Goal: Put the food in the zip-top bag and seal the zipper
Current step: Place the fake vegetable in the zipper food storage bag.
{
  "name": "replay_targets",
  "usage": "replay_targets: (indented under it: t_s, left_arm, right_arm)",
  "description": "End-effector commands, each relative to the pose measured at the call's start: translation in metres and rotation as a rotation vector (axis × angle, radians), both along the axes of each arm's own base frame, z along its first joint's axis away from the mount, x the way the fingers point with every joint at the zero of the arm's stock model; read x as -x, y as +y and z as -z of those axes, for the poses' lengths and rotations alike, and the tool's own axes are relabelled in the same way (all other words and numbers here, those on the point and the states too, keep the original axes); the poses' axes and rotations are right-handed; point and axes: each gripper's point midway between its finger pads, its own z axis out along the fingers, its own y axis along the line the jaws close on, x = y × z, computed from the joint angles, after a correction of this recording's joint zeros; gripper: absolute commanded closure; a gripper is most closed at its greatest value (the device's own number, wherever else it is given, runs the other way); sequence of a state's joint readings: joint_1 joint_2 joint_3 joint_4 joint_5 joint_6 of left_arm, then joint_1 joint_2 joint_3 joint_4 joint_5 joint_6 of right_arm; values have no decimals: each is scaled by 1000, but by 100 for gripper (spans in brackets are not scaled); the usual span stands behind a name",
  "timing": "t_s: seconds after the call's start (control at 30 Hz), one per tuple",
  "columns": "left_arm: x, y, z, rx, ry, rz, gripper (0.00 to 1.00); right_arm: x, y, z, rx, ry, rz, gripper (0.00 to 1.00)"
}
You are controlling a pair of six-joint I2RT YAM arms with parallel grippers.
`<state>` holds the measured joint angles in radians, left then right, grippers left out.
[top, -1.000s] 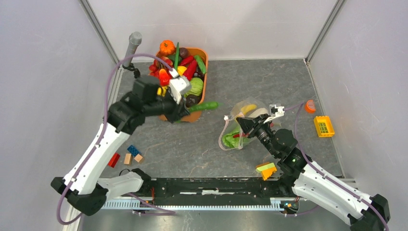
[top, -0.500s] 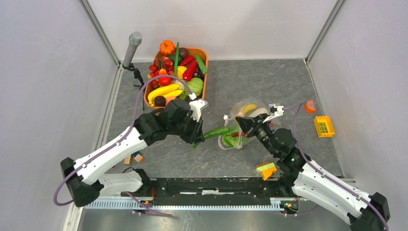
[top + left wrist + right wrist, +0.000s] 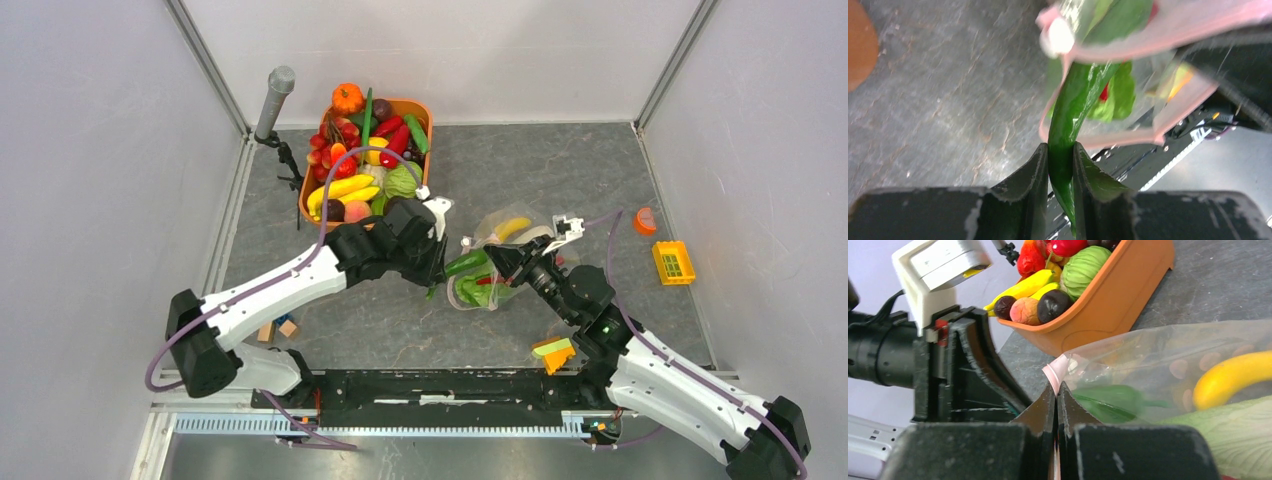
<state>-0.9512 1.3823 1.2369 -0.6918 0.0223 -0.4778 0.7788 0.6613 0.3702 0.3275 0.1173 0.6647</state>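
The clear zip-top bag [image 3: 503, 247] lies mid-table. A yellow banana [image 3: 515, 227], a leafy green cabbage [image 3: 1228, 432] and a bit of red chili [image 3: 1104, 93] show inside it. My right gripper [image 3: 1057, 387] is shut on the pink zipper [image 3: 1055, 371] at the mouth's upper corner and holds it up. My left gripper [image 3: 1060, 147] is shut on a slim green vegetable [image 3: 1075, 105]. The vegetable's far end reaches through the bag's mouth, between the two pink zipper [image 3: 1168, 30] edges. In the top view the left gripper [image 3: 440, 268] sits just left of the bag.
An orange tub [image 3: 428, 120] of toy produce stands at the back, left of the bag. Small blocks [image 3: 277, 328] lie near the left arm, and a yellow-orange wedge [image 3: 553, 352] near the right arm. A yellow crate [image 3: 673, 262] sits at the right.
My left arm has carried the slim green vegetable from beside the orange tub rightward to the bag's mouth. The right gripper has kept its hold on the zipper, barely moving.
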Motion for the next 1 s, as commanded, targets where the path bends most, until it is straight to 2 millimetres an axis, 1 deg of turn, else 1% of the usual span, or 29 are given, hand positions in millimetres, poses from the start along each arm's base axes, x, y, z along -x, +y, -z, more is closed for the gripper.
replay_targets:
  t_s: [0.0,0.03,0.1,0.17,0.2,0.23,0.27,0.33,0.37,0.4,0.53,0.6,0.67,0.7,0.73,0.77,0.8,0.83,0.9,0.93,0.97]
  left_arm:
    - [-20,-45,-16,65,-40,-21,98]
    - [-21,-52,-16,76,-43,-14,96]
    - [-26,-62,-17,98,-53,-23,88]
    - [-28,-69,-27,134,-74,-13,76]
    - [-31,-70,-31,148,-92,-21,70]
    - [-34,-69,-38,161,-116,-33,59]
    - [-36,-69,-44,177,-136,-38,54]
    - [-38,-69,-56,202,-172,-31,33]
    - [-38,-70,-60,212,-184,-14,30]
    - [-36,-71,-65,224,-191,6,28]
    - [-29,-66,-82,261,-215,31,26]
    - [-25,-58,-95,285,-247,39,26]
    - [-19,-47,-116,328,-297,43,26]
    - [-16,-40,-127,351,-321,46,26]
    - [-12,-32,-141,380,-352,45,26]
    - [-10,-24,-151,398,-385,40,23]
    - [-8,-14,-162,418,-421,22,19]
    - [-11,-3,-167,414,-458,-12,14]
    - [-17,20,-172,378,-536,-68,5]
    - [-24,31,-168,330,-569,-100,1]
    - [-31,41,-165,281,-594,-131,0]
  right_arm:
    - [8,7,-33,-82,-97,-55,99]
    - [9,7,-33,-88,-101,-55,99]
    - [9,4,-35,-107,-110,-46,98]
    - [9,1,-36,-139,-110,-33,98]
    - [10,-1,-36,-157,-104,-26,98]
    - [10,-3,-36,-172,-100,-19,98]
    - [9,-4,-36,-181,-96,-12,98]
    - [9,-7,-35,-192,-91,0,98]
    - [8,-8,-36,-195,-91,9,98]
    - [8,-10,-36,-196,-91,17,98]
    - [4,-19,-33,-202,-81,71,97]
    - [3,-27,-33,-238,-69,105,97]
    - [3,-37,-40,-305,-71,137,97]
    - [2,-41,-46,-324,-69,151,98]
    - [1,-45,-58,-330,-72,169,98]
    - [-3,-49,-61,-305,-48,201,98]
    - [-5,-54,-73,-286,-41,227,98]
    - [-6,-59,-89,-278,-59,249,98]
    - [-6,-71,-108,-274,-74,300,98]
    - [-8,-78,-111,-274,-82,333,98]
    - [-9,-82,-115,-257,-106,355,98]
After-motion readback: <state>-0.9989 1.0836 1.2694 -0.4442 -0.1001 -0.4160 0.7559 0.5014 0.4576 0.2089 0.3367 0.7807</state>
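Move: The cucumber, already gripped in the left fingers, has its front end in the bag's mouth, whose middle lies about 7 cm right, 2 cm ahead and 3 cm below the left hand. The lettuce in the bag is roughly 9 cm right, 1 cm ahead and 12 cm down; the banana some 15 cm right, 13 cm ahead and 10 cm down. From the right hand, pinching the rim, the mouth's middle lies about 4 cm left, 5 cm back and 6 cm below. The cucumber is fed on into the bag by the left hand, going about 6 cm right and slightly forward; its fingers then open wide and let go, and it climbs some 17 cm, swinging back left while the fingers tilt up about 30 degrees. The right hand keeps its pinch on the rim and late on draws it up and right, roughly 6 cm and 5 cm, turning slightly clockwise. ##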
